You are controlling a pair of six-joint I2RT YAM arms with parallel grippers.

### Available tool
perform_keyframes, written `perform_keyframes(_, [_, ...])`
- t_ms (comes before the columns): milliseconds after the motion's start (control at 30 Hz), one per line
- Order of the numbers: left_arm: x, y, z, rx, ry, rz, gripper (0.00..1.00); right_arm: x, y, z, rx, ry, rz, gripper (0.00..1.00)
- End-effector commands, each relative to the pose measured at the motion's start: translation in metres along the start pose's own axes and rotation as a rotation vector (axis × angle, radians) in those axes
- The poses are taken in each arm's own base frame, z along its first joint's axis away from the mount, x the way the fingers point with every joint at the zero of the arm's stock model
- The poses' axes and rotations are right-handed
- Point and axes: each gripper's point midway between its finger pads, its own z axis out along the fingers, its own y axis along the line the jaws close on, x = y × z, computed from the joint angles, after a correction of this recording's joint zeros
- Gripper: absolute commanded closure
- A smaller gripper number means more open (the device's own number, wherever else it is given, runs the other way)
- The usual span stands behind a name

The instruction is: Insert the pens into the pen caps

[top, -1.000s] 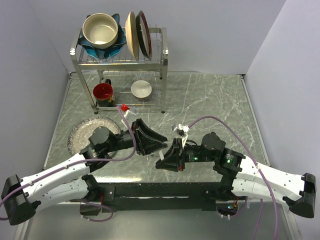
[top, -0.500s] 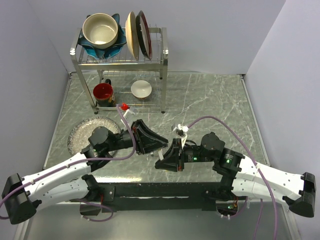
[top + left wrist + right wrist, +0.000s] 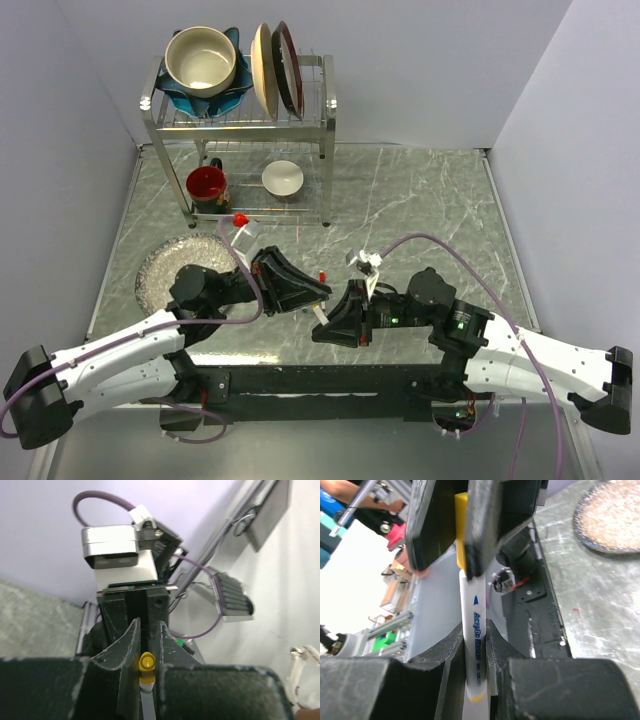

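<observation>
My left gripper (image 3: 312,295) and right gripper (image 3: 330,325) meet tip to tip above the table's near middle. The left gripper (image 3: 147,630) is shut on a yellow-orange pen cap (image 3: 147,662), also seen in the right wrist view (image 3: 461,530). The right gripper (image 3: 474,635) is shut on a white-barrelled pen (image 3: 474,630) with blue lettering. Its upper end runs into the cap between the left jaws. A short piece of the pen (image 3: 320,315) shows in the top view. A small red cap (image 3: 322,275) lies on the table just behind the grippers. The other pens and the green cap are out of view.
A metal dish rack (image 3: 325,130) stands at the back left with bowls and plates on top. A red mug (image 3: 207,186) and a small white bowl (image 3: 283,178) sit under it. A silver plate (image 3: 160,270) lies behind the left arm.
The left arm has drawn slightly left and to the front, uncovering the small red cap. The right gripper with the pen has hardly moved. The left gripper has closed; the right grip is unchanged.
</observation>
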Motion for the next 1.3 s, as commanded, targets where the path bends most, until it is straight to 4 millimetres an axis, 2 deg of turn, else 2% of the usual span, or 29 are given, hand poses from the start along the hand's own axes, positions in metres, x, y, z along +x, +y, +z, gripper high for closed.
perform_keyframes(0, [0.014, -0.038, -0.012, 0.185, 0.053, -0.039, 0.99, -0.073, 0.046, -0.011, -0.124, -0.256, -0.104, 1.00])
perform_keyframes(100, [0.015, -0.040, -0.013, 0.203, 0.025, -0.056, 0.99, -0.083, 0.057, -0.010, -0.170, -0.281, -0.102, 1.00])
perform_keyframes(133, [0.011, -0.045, -0.013, 0.227, 0.002, -0.041, 0.99, -0.086, 0.058, -0.009, -0.175, -0.293, -0.099, 1.00])
perform_keyframes(267, [0.014, -0.044, -0.010, 0.225, -0.015, -0.042, 0.99, -0.095, 0.058, -0.004, -0.184, -0.328, -0.067, 1.00])
perform_keyframes(433, [0.003, -0.042, -0.006, 0.186, -0.099, 0.059, 0.99, -0.105, 0.057, 0.000, -0.196, -0.380, -0.007, 1.00])
perform_keyframes(567, [0.002, -0.037, -0.003, 0.165, -0.120, 0.147, 0.99, -0.112, 0.057, 0.000, -0.209, -0.425, 0.039, 1.00])
perform_keyframes(633, [0.008, -0.032, 0.000, 0.162, -0.092, 0.156, 0.99, -0.113, 0.057, 0.002, -0.213, -0.424, 0.045, 1.00])
perform_keyframes(833, [0.020, -0.040, 0.000, 0.248, -0.054, 0.133, 0.99, -0.122, 0.071, -0.005, -0.279, -0.460, 0.052, 1.00])
perform_keyframes(1033, [0.033, -0.045, 0.004, 0.277, 0.032, 0.072, 0.99, -0.124, 0.071, -0.005, -0.277, -0.464, 0.038, 1.00])
perform_keyframes(1167, [0.041, -0.046, -0.001, 0.269, 0.059, -0.064, 0.99, -0.126, 0.065, -0.006, -0.232, -0.473, -0.011, 1.00])
perform_keyframes(1267, [0.047, -0.042, -0.002, 0.224, 0.062, -0.099, 0.99, -0.131, 0.065, -0.010, -0.214, -0.504, -0.043, 1.00])
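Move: The right hand grips the white marker's body, and the left already has its yellow cap pinched. From the right hand the cap lies about 7 cm up and 4 cm ahead, with no sideways offset; the marker body lies some 5 cm below and 3 cm behind the left. On the table, the red-capped marker lies roughly 17 cm ahead of the right hand and 25 cm below. The green-capped marker lies some 6 cm left of the red one. Left fingers stay shut on the yellow cap and right fingers on the marker body while both hands lift together, some 6 to 7 cm, easing off at the end; both drift back about 2 cm, the left hand also 2 cm left. The left fingertips tip up about 20 degrees and the right about 15, changing the angle between the grippers. ##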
